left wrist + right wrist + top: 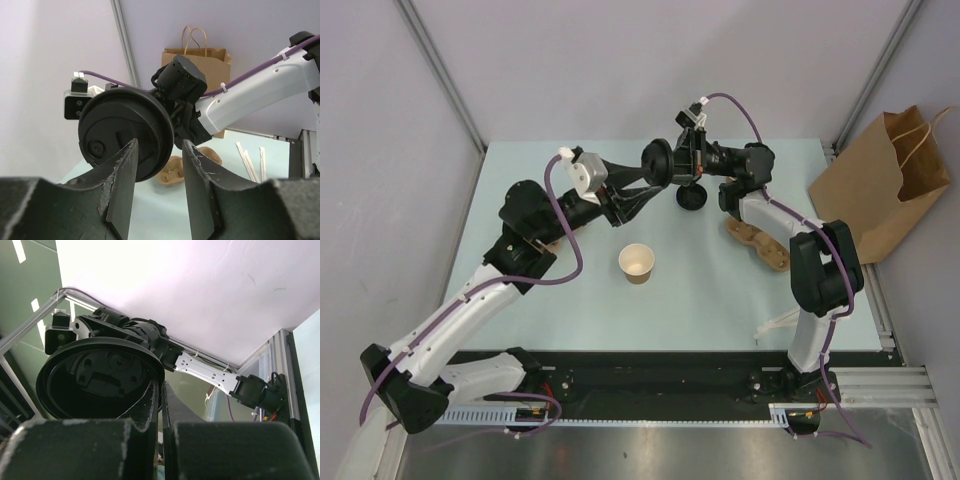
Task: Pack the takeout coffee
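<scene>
The takeout coffee cup (637, 263) stands upright and lidless mid-table, with nothing touching it. Above the table's far part my right gripper (672, 160) is shut on the rim of a round black lid (656, 160) and holds it on edge in the air. In the right wrist view the lid (100, 375) fills the left, its rim pinched between my closed fingers (161, 395). My left gripper (642, 187) points at the lid from the left. Its jaws stand apart in the left wrist view (160, 150), with the lid's (125, 132) edge just beyond the tips.
A brown moulded-pulp cup tray (757, 240) lies under the right arm, also seen past the left fingers (172, 172). A brown paper bag (885, 185) stands off the table's right edge. Wooden stirrers (775, 325) lie at the near right.
</scene>
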{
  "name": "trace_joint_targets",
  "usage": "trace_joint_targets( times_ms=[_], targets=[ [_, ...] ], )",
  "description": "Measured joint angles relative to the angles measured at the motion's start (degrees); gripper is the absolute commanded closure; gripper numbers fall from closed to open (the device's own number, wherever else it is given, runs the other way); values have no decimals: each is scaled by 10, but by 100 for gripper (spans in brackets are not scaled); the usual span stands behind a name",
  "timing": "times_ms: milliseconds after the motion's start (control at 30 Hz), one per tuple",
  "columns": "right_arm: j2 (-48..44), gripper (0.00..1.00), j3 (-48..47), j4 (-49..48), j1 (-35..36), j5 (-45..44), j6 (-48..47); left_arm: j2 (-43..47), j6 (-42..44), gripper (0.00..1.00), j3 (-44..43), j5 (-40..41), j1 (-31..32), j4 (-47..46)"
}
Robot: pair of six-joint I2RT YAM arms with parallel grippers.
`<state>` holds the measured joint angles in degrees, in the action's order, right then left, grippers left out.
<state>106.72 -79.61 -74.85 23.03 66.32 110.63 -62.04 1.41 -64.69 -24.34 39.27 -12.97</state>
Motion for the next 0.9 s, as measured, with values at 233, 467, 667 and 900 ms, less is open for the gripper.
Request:
trace_joint_targets(
  times_ms=[233,467,667,900],
  targets=[
    [0,100,0,0,0,0,-12,-8,0,58,-16,2,5,-1],
    [0,100,0,0,0,0,-17,-20,0,72,-18,3,12,0],
    [0,100,0,-1,0,1,-23,-21,-3,99,-18,15,16,2],
    [0,94,0,0,0,0,-28,-24,-2,100,-23,23,19,11]
  ],
)
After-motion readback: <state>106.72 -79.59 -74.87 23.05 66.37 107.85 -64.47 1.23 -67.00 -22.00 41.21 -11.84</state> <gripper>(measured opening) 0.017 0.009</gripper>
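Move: The held black lid's middle is about 4 cm ahead of the left hand and 3 cm to its right, level with it. The cup stands roughly 4 cm ahead and 2 cm left, some 38 cm below; a spare lid lies about 26 cm ahead and 13 cm right, at table height. From the right hand, already holding it, the held lid's middle is about 2 cm left, 1 cm back and 4 cm up. Left fingers close fully at the held lid's near rim, easing about 1 cm rightward; the right keeps its grip. ##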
